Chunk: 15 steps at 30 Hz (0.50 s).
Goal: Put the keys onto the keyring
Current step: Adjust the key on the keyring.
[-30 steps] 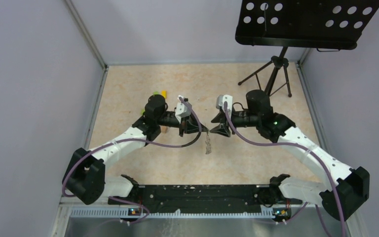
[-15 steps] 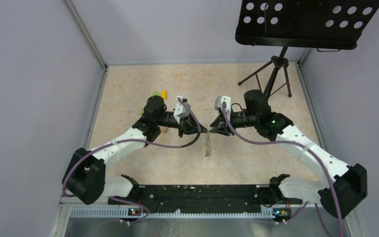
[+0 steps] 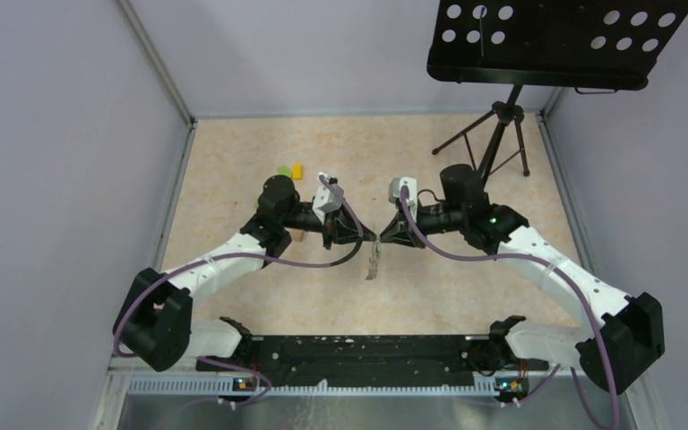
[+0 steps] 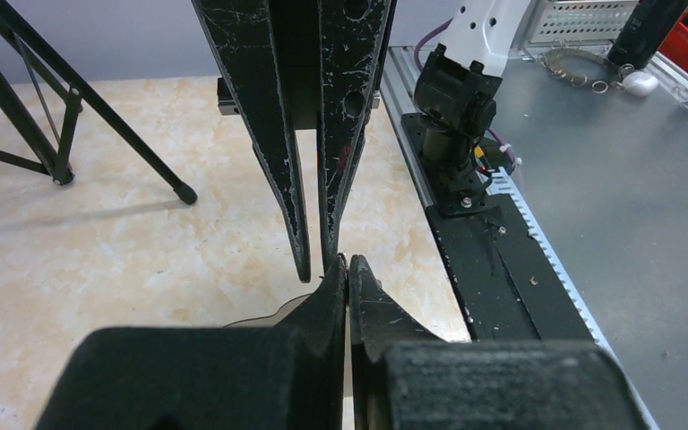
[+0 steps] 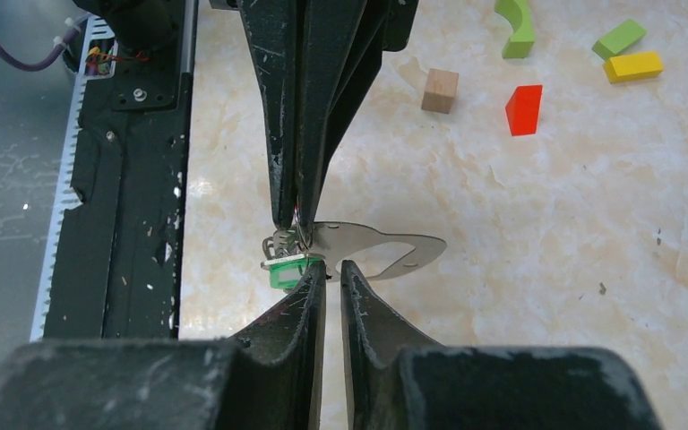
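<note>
My left gripper (image 3: 369, 236) and right gripper (image 3: 382, 236) meet tip to tip above the middle of the table. The left gripper (image 5: 294, 219) is shut on one end of the keyring (image 5: 412, 246), a flat silvery loop held level. A small bunch of keys (image 5: 279, 244) with a green tag (image 5: 287, 273) hangs from that end. In the top view the keys (image 3: 373, 262) dangle below the tips. The right gripper (image 5: 334, 266) stands at the loop's near rim with only a narrow slit between its jaws. Whether it pinches the rim is unclear. The left wrist view shows the keyring (image 4: 264, 315) only as a thin dark curve.
Toy blocks lie behind the left arm: a tan cube (image 5: 440, 90), a red block (image 5: 523, 109), green pieces (image 5: 517, 27) and a yellow one (image 5: 634, 64). A black tripod stand (image 3: 493, 134) with a perforated tray (image 3: 555, 40) stands back right. The black base rail (image 3: 358, 349) runs along the near edge.
The right gripper has moved left up to the left gripper's tips and its jaws have narrowed from wide to a slit. The hanging keys have swung slightly left.
</note>
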Each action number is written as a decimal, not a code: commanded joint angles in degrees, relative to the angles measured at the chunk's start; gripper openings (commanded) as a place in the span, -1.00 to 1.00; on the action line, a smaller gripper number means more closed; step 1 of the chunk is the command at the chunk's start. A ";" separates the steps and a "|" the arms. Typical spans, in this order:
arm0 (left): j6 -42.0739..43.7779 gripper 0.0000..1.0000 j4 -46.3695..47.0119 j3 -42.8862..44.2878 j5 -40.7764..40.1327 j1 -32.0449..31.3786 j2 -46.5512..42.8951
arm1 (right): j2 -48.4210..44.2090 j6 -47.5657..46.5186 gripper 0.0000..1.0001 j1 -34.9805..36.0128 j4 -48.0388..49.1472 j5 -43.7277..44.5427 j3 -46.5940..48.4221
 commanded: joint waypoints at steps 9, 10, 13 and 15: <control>-1.16 -1.00 6.82 -1.43 2.27 0.70 -1.33 | -4.53 -2.91 -0.56 -0.69 1.40 3.05 -0.50; -1.33 -1.00 7.49 -1.70 2.59 0.70 -1.31 | -5.06 -2.96 -0.49 -0.65 1.35 3.46 -0.40; -1.39 -1.00 8.93 -2.46 3.13 0.72 -1.53 | -5.56 -3.21 -0.35 -0.64 1.05 4.37 -0.15; -1.22 -1.00 9.80 -2.90 3.14 0.70 -1.48 | -5.80 -3.23 -0.28 -0.64 0.82 3.76 0.04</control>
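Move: The green key hangs at the keyring in the left fingertips, about 2 cm to the left of the right hand point, 1 cm nearer the base and 2 cm below. The grey plate on the same ring is some 3 cm ahead of the right hand, 2 cm to its left and 4 cm lower. From the left hand the green key lies roughly 1 cm back, 1 cm to the right and 3 cm below. The right hand opens its nearly shut fingers and backs up and right about 1.5 cm from the held keyring. ##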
